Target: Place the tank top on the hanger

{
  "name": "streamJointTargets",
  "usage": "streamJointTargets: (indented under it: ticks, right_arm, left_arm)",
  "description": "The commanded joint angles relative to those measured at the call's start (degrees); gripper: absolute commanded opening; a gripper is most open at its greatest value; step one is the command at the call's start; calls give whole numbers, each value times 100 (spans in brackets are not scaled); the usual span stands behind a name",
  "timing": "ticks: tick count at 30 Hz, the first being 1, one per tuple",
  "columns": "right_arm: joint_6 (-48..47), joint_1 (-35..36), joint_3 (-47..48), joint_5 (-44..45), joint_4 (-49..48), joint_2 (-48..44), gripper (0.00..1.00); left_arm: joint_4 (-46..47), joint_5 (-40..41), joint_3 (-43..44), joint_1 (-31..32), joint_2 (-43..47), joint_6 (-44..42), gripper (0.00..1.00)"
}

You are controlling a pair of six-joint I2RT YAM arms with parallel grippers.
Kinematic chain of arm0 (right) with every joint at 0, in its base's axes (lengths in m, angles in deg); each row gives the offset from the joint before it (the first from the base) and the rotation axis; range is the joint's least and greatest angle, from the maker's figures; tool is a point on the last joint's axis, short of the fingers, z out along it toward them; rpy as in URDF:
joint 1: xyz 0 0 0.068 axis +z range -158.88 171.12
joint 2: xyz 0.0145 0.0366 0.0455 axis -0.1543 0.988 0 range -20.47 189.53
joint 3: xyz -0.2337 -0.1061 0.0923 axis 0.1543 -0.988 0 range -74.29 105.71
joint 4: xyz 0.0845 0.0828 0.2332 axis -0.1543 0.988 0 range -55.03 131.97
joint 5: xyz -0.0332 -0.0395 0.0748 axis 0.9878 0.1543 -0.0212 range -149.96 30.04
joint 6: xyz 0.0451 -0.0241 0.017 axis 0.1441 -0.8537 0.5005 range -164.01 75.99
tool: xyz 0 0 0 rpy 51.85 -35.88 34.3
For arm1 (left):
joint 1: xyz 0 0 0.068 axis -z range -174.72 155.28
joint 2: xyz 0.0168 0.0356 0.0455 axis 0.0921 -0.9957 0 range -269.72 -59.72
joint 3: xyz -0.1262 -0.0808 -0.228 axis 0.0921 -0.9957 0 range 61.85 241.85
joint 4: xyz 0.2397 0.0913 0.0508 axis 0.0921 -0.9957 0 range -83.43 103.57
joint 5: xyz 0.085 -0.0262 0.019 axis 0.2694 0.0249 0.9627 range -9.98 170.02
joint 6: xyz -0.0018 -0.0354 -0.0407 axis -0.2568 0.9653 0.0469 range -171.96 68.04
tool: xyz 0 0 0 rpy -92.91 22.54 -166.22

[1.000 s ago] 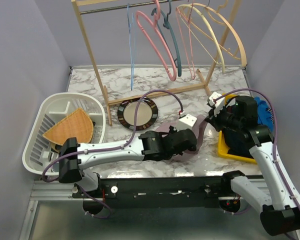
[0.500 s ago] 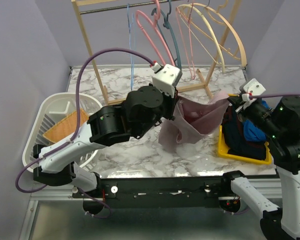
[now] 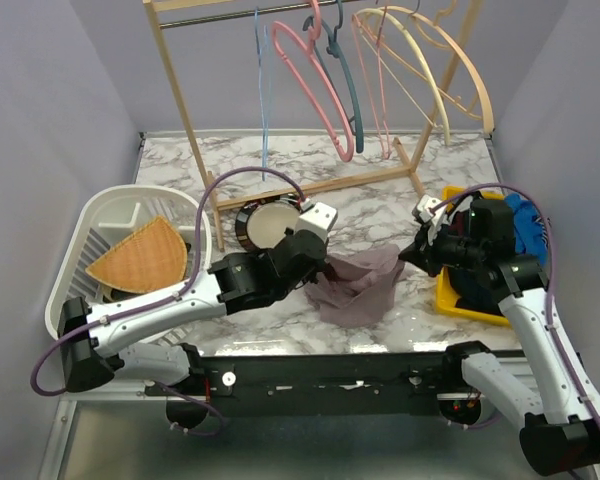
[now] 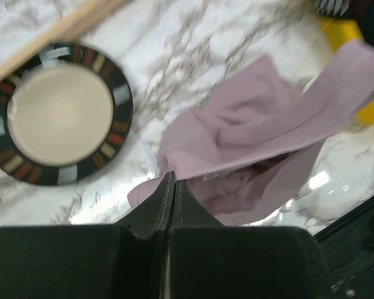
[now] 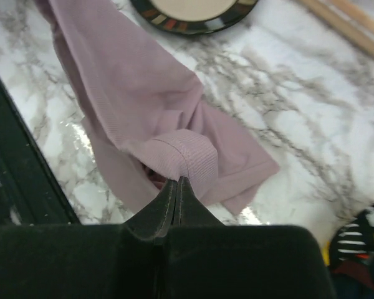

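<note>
The mauve tank top (image 3: 358,285) hangs slack between my two grippers, low over the marble table, its bottom bunched on the surface. My left gripper (image 3: 323,270) is shut on its left hem edge (image 4: 193,167). My right gripper (image 3: 408,255) is shut on a strap (image 5: 186,156). The thin light-blue hanger (image 3: 262,95) hangs on the wooden rack at the back, left of the pink hanger, apart from both grippers.
A dark-rimmed plate (image 3: 263,222) lies just behind my left gripper. The wooden rack (image 3: 310,185) holds pink (image 3: 325,95), teal (image 3: 346,85) and cream hangers. A white basket (image 3: 85,290) stands at left. A yellow tray (image 3: 450,295) with dark clothes stands at right.
Both grippers have come down from a raised spread position. The tank top, held stretched in the air half a second ago, now sags onto the table.
</note>
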Motion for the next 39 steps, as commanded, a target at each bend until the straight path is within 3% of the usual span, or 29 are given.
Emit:
streamJointTargets:
  ticks: [1, 4, 6, 7, 8, 10, 11, 14, 17, 23, 31, 39]
  right_arm:
    - [6, -24, -420, -1050, -635, 252, 1]
    - [15, -24, -517, -1033, -837, 726, 1]
    - [128, -24, -570, -980, -986, 1112, 15]
    - [138, -24, -535, -988, -970, 1523, 22]
    - [112, -24, -439, -1023, -865, 1710, 34]
    - [-160, -33, -36, -954, -314, 2070, 50]
    - [-187, -42, 1, -945, -267, 2090, 63]
    - [-249, -42, -182, -1006, -310, 1784, 89]
    - [-310, -60, -428, -945, -407, 1362, 100]
    - [-451, -235, -430, -1094, -319, 1132, 100]
    - [-653, -332, -430, -1261, -187, 921, 100]
    - [-636, -341, -438, -1208, -187, 807, 100]
  left_arm:
    - [1210, -393, -1412, -284, 175, 899, 1]
    - [1571, -324, -1748, -416, -88, 1048, 7]
    - [1624, -271, -1749, -442, -299, 1075, 22]
    - [1616, -270, -1688, -451, -360, 1066, 30]
    - [1528, -296, -1635, -460, -431, 1005, 47]
    - [1431, -471, -1495, -451, -405, 909, 62]
    - [1405, -742, -1468, -451, -292, 786, 79]
    - [1370, -1306, -1389, -442, 120, 662, 92]
    - [1300, -1904, -1354, -442, 665, 601, 96]
    - [616, -1669, -748, -574, 1431, 74, 99]
    - [-265, -1509, 1254, -1961, 897, -340, 99]
    - [-432, -1368, 2434, -3016, 229, -226, 99]
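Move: The left hand grips the tank top's left end; the rest of it sags to the table about 8 cm to this hand's right, 2 cm back and 12 cm below. The plate lies some 18 cm ahead and 14 cm left of the left hand, and the pink hanger hangs roughly 30 cm ahead, 3 cm left and 20 cm above. From the right hand, holding the other end, the tank top's middle is around 13 cm left, 4 cm back and 10 cm down, the yellow bin 18 cm right and 3 cm ahead. Both hands let go of the tank top low over the table: the left sinks about 12 cm, the right about 9 cm while tipping some 20 degrees further down, each opening wide. The left then climbs nearly 30 cm, swinging forward and left towards the hangers and rolling its left side down; the right backs up about 5 cm and hovers open by the cloth. ##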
